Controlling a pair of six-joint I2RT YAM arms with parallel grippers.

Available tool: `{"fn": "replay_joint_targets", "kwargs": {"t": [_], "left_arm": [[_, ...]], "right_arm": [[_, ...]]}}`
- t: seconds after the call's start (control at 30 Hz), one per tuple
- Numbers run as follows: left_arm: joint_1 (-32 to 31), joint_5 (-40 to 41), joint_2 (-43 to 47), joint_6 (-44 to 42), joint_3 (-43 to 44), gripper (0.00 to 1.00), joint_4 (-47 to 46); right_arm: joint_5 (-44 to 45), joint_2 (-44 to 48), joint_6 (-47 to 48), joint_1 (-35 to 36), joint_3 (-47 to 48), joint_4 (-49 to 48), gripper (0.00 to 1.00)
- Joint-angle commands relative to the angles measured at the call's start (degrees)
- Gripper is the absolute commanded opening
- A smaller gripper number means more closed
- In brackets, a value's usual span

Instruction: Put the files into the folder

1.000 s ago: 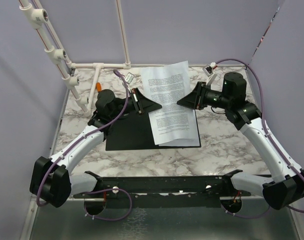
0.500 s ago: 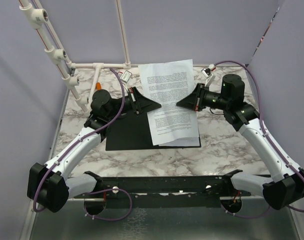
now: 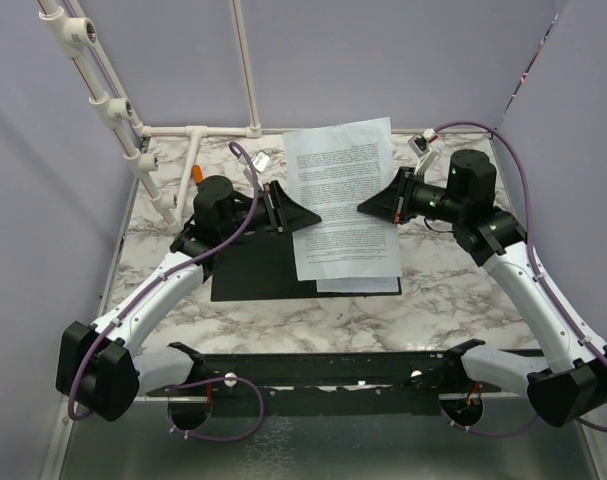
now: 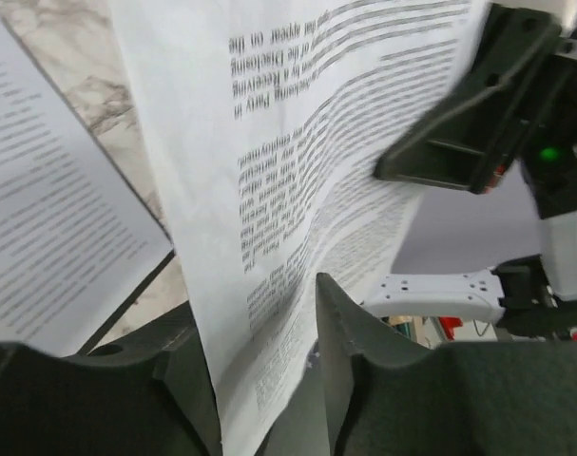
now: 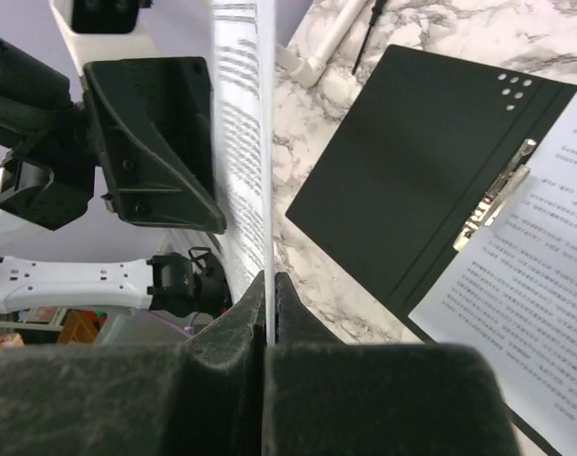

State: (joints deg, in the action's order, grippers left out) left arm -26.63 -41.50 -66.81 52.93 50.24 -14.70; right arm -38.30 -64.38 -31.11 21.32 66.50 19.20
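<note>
One of the files, a white printed sheet (image 3: 343, 190), hangs in the air above the open folder (image 3: 258, 270). My right gripper (image 5: 269, 280) is shut on the sheet's right edge. My left gripper (image 4: 259, 313) stands open at its left edge; the sheet (image 4: 298, 161) passes between the fingers and leans on the left one. The folder (image 5: 402, 180) lies flat, black inside up, with its metal clip (image 5: 497, 195) along the spine. Another sheet (image 5: 535, 275) rests on the folder's right half, mostly hidden under the raised one in the top view.
A white pipe frame (image 3: 198, 132) runs along the back and left of the marble table (image 3: 453, 290). A small orange-tipped item (image 3: 197, 173) lies beside the pipes. Purple walls close in on three sides. The black base rail (image 3: 323, 370) spans the near edge.
My left jaws have opened off the sheet while my right jaws have closed on it. The sheet has shifted slightly to the right and back.
</note>
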Motion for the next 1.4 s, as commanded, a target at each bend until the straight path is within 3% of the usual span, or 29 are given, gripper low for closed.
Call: {"fn": "replay_joint_targets", "kwargs": {"t": [0.0,0.17,0.43,0.77,1.0,1.37], "left_arm": [[0.58,6.77,-1.16,-9.27,3.10,0.49,12.88],[1.62,14.01,-2.40,-15.01,5.57,0.61,23.57],[2.59,25.86,-7.13,-18.08,7.77,0.66,33.94],[2.63,28.65,-14.06,-18.03,5.89,0.80,35.16],[2.55,33.39,-19.26,-17.95,6.14,0.98,36.70],[2.55,35.44,-25.67,-17.88,6.88,0.99,36.78]], "right_arm": [[4.81,-0.32,4.39,0.21,3.34,6.52,0.01],[7.55,-1.68,7.28,0.21,4.10,10.88,0.01],[10.61,-5.89,9.47,0.12,5.48,15.22,0.01],[5.74,-13.66,7.37,-1.84,5.24,12.58,0.01],[-0.62,-18.32,3.87,-4.63,3.40,6.98,0.01],[-9.38,-27.70,-0.83,-10.68,-3.08,-3.35,0.01]]}}
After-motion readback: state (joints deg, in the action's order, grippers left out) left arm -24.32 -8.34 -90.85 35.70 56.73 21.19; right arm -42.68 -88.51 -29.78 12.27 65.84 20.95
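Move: The right hand already pinches the raised sheet; the paper stack on the folder's right half lies about 14 cm ahead, level sideways, some 31 cm below, with the metal clip 14 ahead and 11 left at the same depth. From the left hand the folder's black left cover is roughly 12 ahead, 10 left and 31 below, the metal clip 14 ahead and 3 right, the paper stack 14 ahead and 13 right. Right lowers its pinched sheet some 15 cm, forward; left opens wide, sinking 24 cm, leftward, towards the black cover. ##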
